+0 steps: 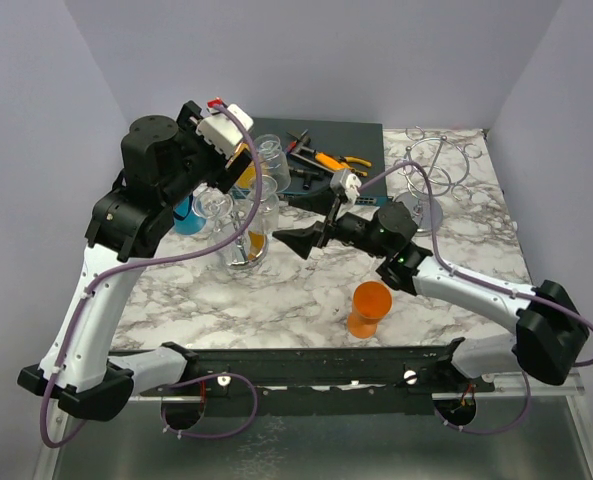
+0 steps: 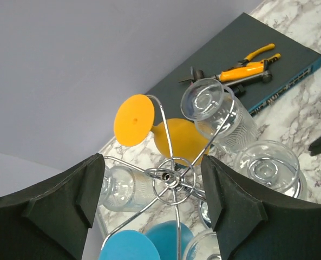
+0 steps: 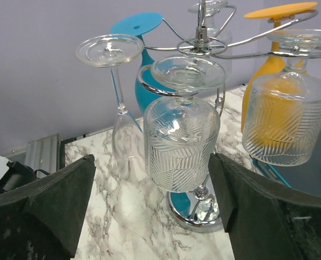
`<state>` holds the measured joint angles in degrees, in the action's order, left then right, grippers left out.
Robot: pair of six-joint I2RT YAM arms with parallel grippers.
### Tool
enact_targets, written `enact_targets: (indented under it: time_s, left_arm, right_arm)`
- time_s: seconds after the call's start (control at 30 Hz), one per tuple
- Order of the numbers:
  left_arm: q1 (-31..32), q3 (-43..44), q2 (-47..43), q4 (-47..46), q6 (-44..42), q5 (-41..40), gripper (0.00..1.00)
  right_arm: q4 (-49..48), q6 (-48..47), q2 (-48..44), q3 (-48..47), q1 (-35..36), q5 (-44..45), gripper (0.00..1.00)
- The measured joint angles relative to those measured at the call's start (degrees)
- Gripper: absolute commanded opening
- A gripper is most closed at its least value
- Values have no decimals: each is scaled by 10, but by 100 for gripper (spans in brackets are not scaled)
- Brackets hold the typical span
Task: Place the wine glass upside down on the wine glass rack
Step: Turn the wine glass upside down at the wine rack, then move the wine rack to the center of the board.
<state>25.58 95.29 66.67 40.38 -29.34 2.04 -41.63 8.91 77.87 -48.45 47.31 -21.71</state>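
Note:
A chrome wine glass rack stands at the left of the marble table, hung with several upside-down glasses. In the right wrist view a clear patterned wine glass hangs bowl down, its foot in a wire ring. My right gripper is open, its fingers wide on either side of that glass and clear of it. My left gripper is open above the rack's hub, one finger on each side and neither touching. An orange wine glass stands on the table, near my right arm.
Also on the rack are a slim clear glass, a blue glass, an orange glass and another patterned glass. A second, bare chrome rack stands at the back right. A dark box holds pliers.

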Motion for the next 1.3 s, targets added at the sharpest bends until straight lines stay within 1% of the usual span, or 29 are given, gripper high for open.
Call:
enact_targets:
  time_s: [0.17,0.23,0.37,0.47,0.53,0.6,0.7,0.77,0.83,0.97,1.07,1.2,1.3]
  left_arm:
    - [0,30,17,3,50,-27,69]
    - [0,39,24,12,75,-32,68]
    - [0,52,42,40,129,-44,67]
    - [0,50,49,63,156,-53,64]
    - [0,44,49,67,161,-56,60]
    - [0,41,49,71,163,-60,57]
    - [0,39,49,76,163,-61,57]
    - [0,39,48,76,162,-61,57]
    - [0,39,46,76,157,-61,57]
    - [0,36,40,73,144,-61,56]
    - [0,21,28,73,136,-62,57]
    - [0,5,23,73,134,-65,60]
    - [0,-7,22,73,134,-68,62]
  right_arm:
    - [68,0,-50,-1,0,21,85]
    - [98,0,-58,-12,0,32,83]
    - [168,2,-58,-68,0,50,83]
    - [206,1,-53,-115,0,53,80]
    - [223,-1,-52,-134,0,56,77]
    - [238,-1,-56,-137,0,63,70]
    - [244,4,-60,-120,0,72,62]
    - [244,14,-68,-83,0,78,55]
    - [237,29,-71,-41,0,85,50]
    - [226,56,-49,23,6,94,48]
    - [215,66,-1,25,23,104,45]
    - [195,83,66,18,41,124,44]
    - [160,110,110,18,50,137,42]
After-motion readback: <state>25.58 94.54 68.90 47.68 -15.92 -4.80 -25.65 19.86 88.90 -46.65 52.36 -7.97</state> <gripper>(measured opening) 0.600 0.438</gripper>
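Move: The right hand, open and empty, has the foot of the wine rack about 12 cm ahead, 11 cm left and 30 cm below. The wine glass just hung is some 4 cm ahead, 7 cm left and nearly level; a slender glass hangs level with the hand, 14 cm left. From the left hand, the rack's hub is about 6 cm ahead, 2 cm right and 12 cm down, with the yellow goblet 6 cm farther out than the hub and 5 cm lower. Touching nothing that can be made out, the right hand heads for the foot of the rack: it rises about 6 cm while easing right, clear of the hung glass, then drops over 20 cm with some leftward return, tipping its fingers down and closing them halfway. The left hand, after a slight lift, sinks about 5 cm towards the rack's hub, nosing down some 15 degrees, turning a little counter-clockwise and partly narrowing its fingers. ##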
